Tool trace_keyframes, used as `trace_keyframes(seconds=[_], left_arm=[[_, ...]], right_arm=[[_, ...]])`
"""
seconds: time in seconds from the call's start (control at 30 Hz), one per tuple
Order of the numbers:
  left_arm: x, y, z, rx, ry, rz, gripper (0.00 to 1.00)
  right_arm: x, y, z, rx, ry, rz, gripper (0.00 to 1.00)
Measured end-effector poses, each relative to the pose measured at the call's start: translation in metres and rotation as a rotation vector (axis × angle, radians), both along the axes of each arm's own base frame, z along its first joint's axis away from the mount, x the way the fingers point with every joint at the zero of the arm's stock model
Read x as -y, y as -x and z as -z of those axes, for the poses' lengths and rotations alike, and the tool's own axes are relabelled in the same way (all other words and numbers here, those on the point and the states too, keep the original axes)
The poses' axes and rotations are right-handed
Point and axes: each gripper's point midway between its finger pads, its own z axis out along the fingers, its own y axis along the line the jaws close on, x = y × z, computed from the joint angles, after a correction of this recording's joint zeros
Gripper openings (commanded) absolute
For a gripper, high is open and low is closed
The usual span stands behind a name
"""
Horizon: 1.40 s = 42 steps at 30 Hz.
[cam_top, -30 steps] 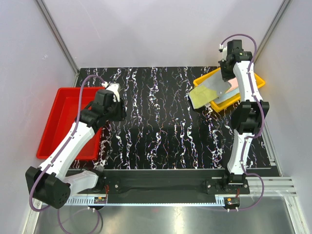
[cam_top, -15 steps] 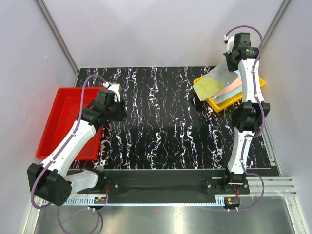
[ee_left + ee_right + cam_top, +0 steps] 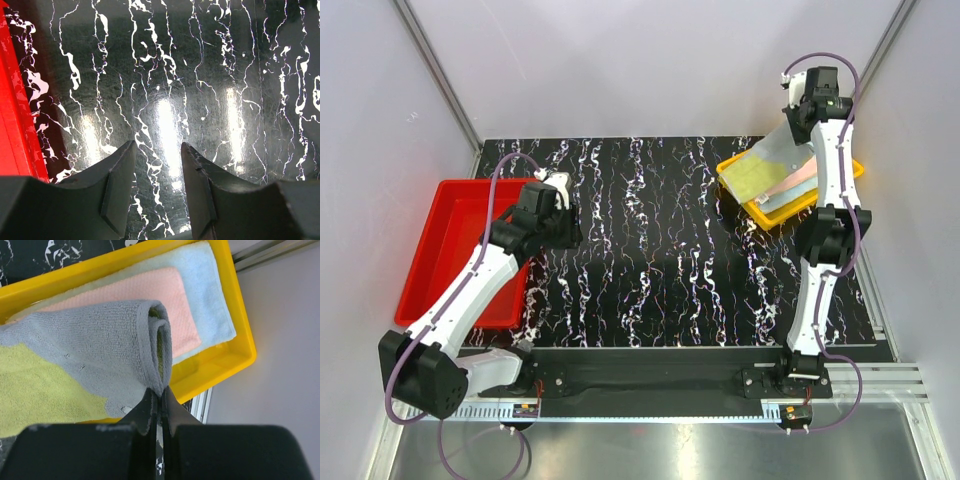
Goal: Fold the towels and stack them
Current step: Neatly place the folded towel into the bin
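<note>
My right gripper [image 3: 160, 392] is shut on a pinched fold of a grey-green towel [image 3: 95, 352] whose other face is yellow-green [image 3: 40, 390]. It holds the towel raised above the yellow tray [image 3: 745, 172], hanging down to the left [image 3: 765, 160]. A peach-pink towel [image 3: 160, 295] lies folded on a light blue towel [image 3: 212, 305] in that tray. My left gripper [image 3: 157, 155] is open and empty, low over the black marbled table [image 3: 200, 75], beside the red tray [image 3: 15, 130].
The red tray [image 3: 445, 245] stands at the table's left edge, with no towel showing in it. The yellow tray sits at the back right corner, near the right wall and a metal rail [image 3: 260, 252]. Grey walls enclose the table.
My right gripper has risen and moved back and to the right with the towel, so the towel now hangs over the yellow tray instead of out over the table. The left arm has barely moved.
</note>
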Motion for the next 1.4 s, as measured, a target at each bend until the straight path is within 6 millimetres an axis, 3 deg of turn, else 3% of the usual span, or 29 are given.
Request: trace_keyframes(seconds=[0.2,0.57,0.67,0.7,0.73,0.8,0.93,1.03,1.27,1.4], left_arm=[[0.0,-0.001,0.0,0.003,0.001,-0.001,0.47],[0.001,-0.004,-0.001,0.011,0.004,-0.001,0.47],[0.002,-0.005,0.006,-0.01,-0.004,-0.001,0.47],[0.002,-0.006,0.008,-0.018,-0.007,-0.002,0.47],[0.002,-0.006,0.011,-0.025,-0.01,-0.002,0.47],[0.002,-0.006,0.013,-0.032,-0.012,-0.002,0.47],[0.002,-0.006,0.013,-0.033,-0.013,-0.002,0.47],[0.002,-0.006,0.013,-0.032,-0.013,-0.002,0.47],[0.002,-0.006,0.013,-0.033,-0.012,-0.002,0.47],[0.003,-0.006,0.013,-0.034,-0.009,0.002,0.47]], right_arm=[[0.012,-0.007,0.005,0.01,0.009,0.01,0.01],[0.023,-0.03,-0.006,0.118,-0.013,-0.021,0.03],[0.025,-0.036,0.003,0.117,-0.019,-0.028,0.1],[0.027,-0.039,0.01,0.112,-0.021,-0.029,0.2],[0.028,-0.042,0.017,0.108,-0.024,-0.028,0.39],[0.032,-0.05,0.037,0.092,-0.028,-0.026,0.52],[0.047,-0.061,0.086,0.04,-0.007,0.011,0.53],[0.059,-0.058,0.106,0.012,-0.015,0.07,0.52],[0.081,-0.061,0.095,0.088,-0.053,0.177,0.54],[0.08,-0.063,0.096,0.125,-0.178,0.244,0.54]])
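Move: The right hand still holds the grey end of the folded towel high over the yellow bin, whose middle is roughly 17 cm below, 2 cm ahead and 4 cm left. Directly below, 1 cm ahead and 3 cm left, lie the stacked pink and light-blue towels; the held towel's yellow-green end hangs about 14 cm left, 2 cm back and 14 cm below. From the idle left hand, the bin is some 61 cm right, 26 cm ahead and 12 cm lower. Keeping its pinch on the towel's grey end, the right hand draws it forward and right by about 4 cm while staying high, then opens to roughly half and lets go. The open hand sinks about 11 cm towards the bin while still easing forward, slides on to the right, clear of the towel, and comes up about a centimetre, turning some 15 degrees clockwise. ##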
